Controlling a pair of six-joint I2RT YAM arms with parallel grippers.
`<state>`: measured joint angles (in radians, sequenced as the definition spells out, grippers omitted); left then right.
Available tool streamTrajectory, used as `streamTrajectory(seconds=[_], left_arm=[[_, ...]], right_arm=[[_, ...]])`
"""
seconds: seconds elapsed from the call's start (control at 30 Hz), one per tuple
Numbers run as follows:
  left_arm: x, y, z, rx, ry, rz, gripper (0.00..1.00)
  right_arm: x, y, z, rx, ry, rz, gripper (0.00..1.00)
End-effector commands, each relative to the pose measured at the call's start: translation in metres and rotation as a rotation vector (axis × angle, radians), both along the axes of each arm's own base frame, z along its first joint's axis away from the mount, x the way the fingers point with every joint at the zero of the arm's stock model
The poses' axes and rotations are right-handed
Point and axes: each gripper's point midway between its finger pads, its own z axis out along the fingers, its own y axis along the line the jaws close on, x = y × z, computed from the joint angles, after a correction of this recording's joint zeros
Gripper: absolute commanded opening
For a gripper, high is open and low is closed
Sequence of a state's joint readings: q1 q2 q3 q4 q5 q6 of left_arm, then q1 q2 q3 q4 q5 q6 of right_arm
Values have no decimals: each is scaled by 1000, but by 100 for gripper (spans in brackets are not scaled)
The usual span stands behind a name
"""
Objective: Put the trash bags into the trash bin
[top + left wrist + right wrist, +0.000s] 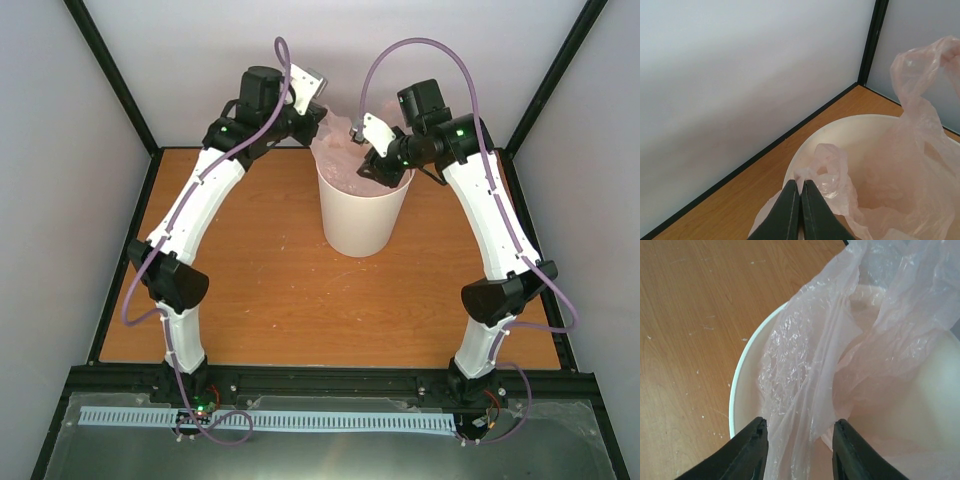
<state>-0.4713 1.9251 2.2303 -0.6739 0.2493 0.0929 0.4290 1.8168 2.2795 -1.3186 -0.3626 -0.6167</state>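
The white trash bin (360, 215) stands on the wooden table toward the back middle. The pale pink trash bag (343, 152) hangs in its mouth, partly inside and partly bunched above the rim. My left gripper (318, 122) is at the bin's far-left rim. In the left wrist view it (801, 186) is shut on a pinch of the trash bag (835, 170) just over the bin's rim (860, 120). My right gripper (376, 166) hovers over the bin's right side. Its jaws (800, 427) stand apart, with a fold of the bag (810, 365) running between them above the rim (740, 385).
The bin sits near the back wall of a walled cell with black corner posts (871, 45). Bare wooden tabletop (270, 290) lies in front of the bin and between the two arms.
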Motion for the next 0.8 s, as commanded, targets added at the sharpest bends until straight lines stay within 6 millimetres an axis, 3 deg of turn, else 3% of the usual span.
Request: streamTrajectory(seconds=[0.0, 0.13, 0.37, 0.5, 0.77], left_arm=[[-19, 6, 44, -36, -85, -34, 1], [-25, 7, 53, -51, -88, -42, 1], [-31, 16, 57, -76, -64, 4, 1], [-32, 19, 48, -69, -42, 21, 1], [-25, 33, 29, -6, -21, 98, 1]], right_arm=[[-1, -3, -4, -31, -4, -9, 39], [0, -3, -10, -43, 6, -7, 36], [-20, -3, -6, -34, 24, 55, 15], [-35, -7, -16, -45, 52, 80, 3], [-54, -11, -13, -29, 48, 108, 3]])
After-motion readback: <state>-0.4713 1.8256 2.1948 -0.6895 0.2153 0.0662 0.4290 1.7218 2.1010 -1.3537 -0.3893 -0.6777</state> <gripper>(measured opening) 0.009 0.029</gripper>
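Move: The bag fold to be gripped runs between the right hand's parted fingers, about 1 cm ahead of its finger point, 1 cm left and 2 cm below. The bin's mouth centres roughly 9 cm ahead of that hand, neither left nor right, 8 cm below. The left hand already pinches the bag; from it the mouth centre lies some 2 cm back, 10 cm right and 13 cm below, and the fold 9 cm back, 9 cm right and 7 cm lower. Nearly in place at first, sinking only slightly, the right hand shuts its half-open fingers on the bag fold, then draws it back about 3 cm and 2 cm farther down towards the bin's near rim. The left hand keeps its pinch and lifts the bag's far-left corner some 3 cm, drawing back and left about 2 cm each. ##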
